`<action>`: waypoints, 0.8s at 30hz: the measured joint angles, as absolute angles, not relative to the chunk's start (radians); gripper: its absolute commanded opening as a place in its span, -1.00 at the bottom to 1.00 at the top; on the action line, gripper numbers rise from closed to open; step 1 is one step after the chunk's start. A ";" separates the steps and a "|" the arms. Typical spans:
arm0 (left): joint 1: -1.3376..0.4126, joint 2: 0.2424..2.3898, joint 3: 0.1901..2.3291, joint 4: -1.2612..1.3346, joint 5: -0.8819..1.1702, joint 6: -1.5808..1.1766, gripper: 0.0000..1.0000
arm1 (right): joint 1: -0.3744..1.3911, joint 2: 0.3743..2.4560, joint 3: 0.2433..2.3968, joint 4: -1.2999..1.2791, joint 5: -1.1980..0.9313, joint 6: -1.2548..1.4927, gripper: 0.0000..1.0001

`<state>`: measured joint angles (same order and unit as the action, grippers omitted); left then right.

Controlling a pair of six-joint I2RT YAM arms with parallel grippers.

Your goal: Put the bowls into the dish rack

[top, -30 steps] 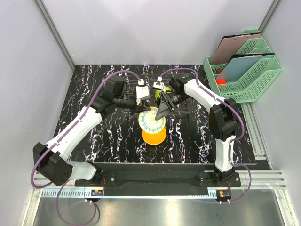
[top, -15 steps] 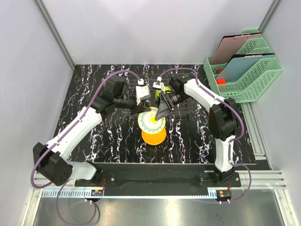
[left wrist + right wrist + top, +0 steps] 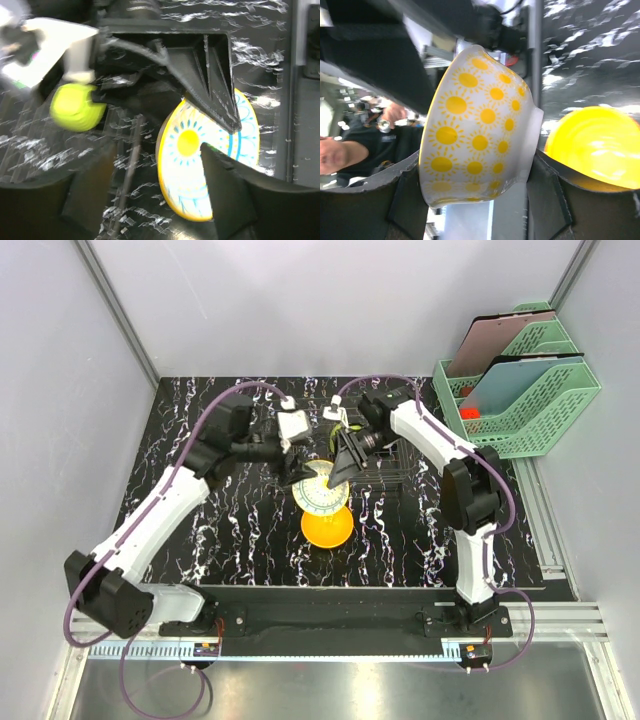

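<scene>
A white bowl (image 3: pixel 322 498) with a yellow rim and a blue-and-yellow patterned inside hangs tilted on edge above an orange bowl (image 3: pixel 327 530). My right gripper (image 3: pixel 343 468) is shut on it. In the right wrist view its sun-printed outside (image 3: pixel 480 130) fills the space between both fingers (image 3: pixel 476 155). My left gripper (image 3: pixel 291 462) stands open just left of that bowl, and the bowl's inside (image 3: pixel 195 150) shows beyond its spread fingers (image 3: pixel 156 150). A lime green bowl (image 3: pixel 75 107) sits at the wire dish rack (image 3: pixel 385 465) behind the grippers.
Green mesh file trays (image 3: pixel 520 390) holding folders stand at the back right, with a small red thing (image 3: pixel 468 412) in the near one. The orange bowl (image 3: pixel 595 150) lies on the black marbled table (image 3: pixel 200 400) right under the held bowl.
My left gripper has opened and let go of the patterned bowl. The right gripper closed on the bowl and now holds it alone.
</scene>
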<state>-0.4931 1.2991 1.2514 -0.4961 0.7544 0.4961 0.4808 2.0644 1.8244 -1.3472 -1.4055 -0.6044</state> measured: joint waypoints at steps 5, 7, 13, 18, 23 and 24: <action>-0.369 1.225 1.252 -0.500 0.716 0.493 0.98 | 0.450 2.144 1.996 -1.351 -1.266 -0.569 -1.00; -0.303 1.193 1.234 -0.491 0.709 0.492 0.98 | 0.440 2.174 2.089 -1.351 -1.190 -0.532 -1.00; -0.141 1.142 1.118 -0.472 0.691 0.463 0.98 | 0.432 2.204 2.347 -1.355 -0.847 -0.385 -1.00; -0.125 1.098 1.018 -0.485 0.684 0.459 0.98 | 0.434 2.211 2.458 -1.336 -0.530 -0.349 -1.00; -0.126 1.038 0.987 -0.506 0.686 0.464 0.98 | 0.440 2.276 2.521 -1.285 -0.309 -0.347 -1.00; -0.126 1.034 0.987 -0.507 0.686 0.467 0.98 | 0.443 2.288 2.521 -1.269 -0.280 -0.347 -1.00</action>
<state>-0.1257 1.0336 0.9871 -0.5072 0.6857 0.4667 0.4427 2.2883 2.5210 -1.2694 -0.2802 -0.3470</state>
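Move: The right hand still grips the sun-patterned bowl, and the dish rack it is bound for has its middle about 21 cm ahead and 17 cm below. In the rack the green bowl lies some 20 cm ahead and 3 cm right of that hand, the white bowl 22 ahead and 12 right; the yellow bowl is almost straight underneath, 3 cm to the left. From the left hand, already loosed, the patterned bowl is 4 cm right and 5 lower, the rack's middle 18 ahead and 7 right. The right hand carries the patterned bowl about 20 cm forward and some 7 cm to its right, from above the yellow bowl out over the rack towards the green bowl, sinking a little at the end while the wrist swings its nearly level fingers steeply downward, grip kept throughout. Meanwhile the empty left hand spreads its fingers fully and clears off to the left, first rising and reaching slightly forward, then drawing back and down, turning counter-clockwise as it goes. ##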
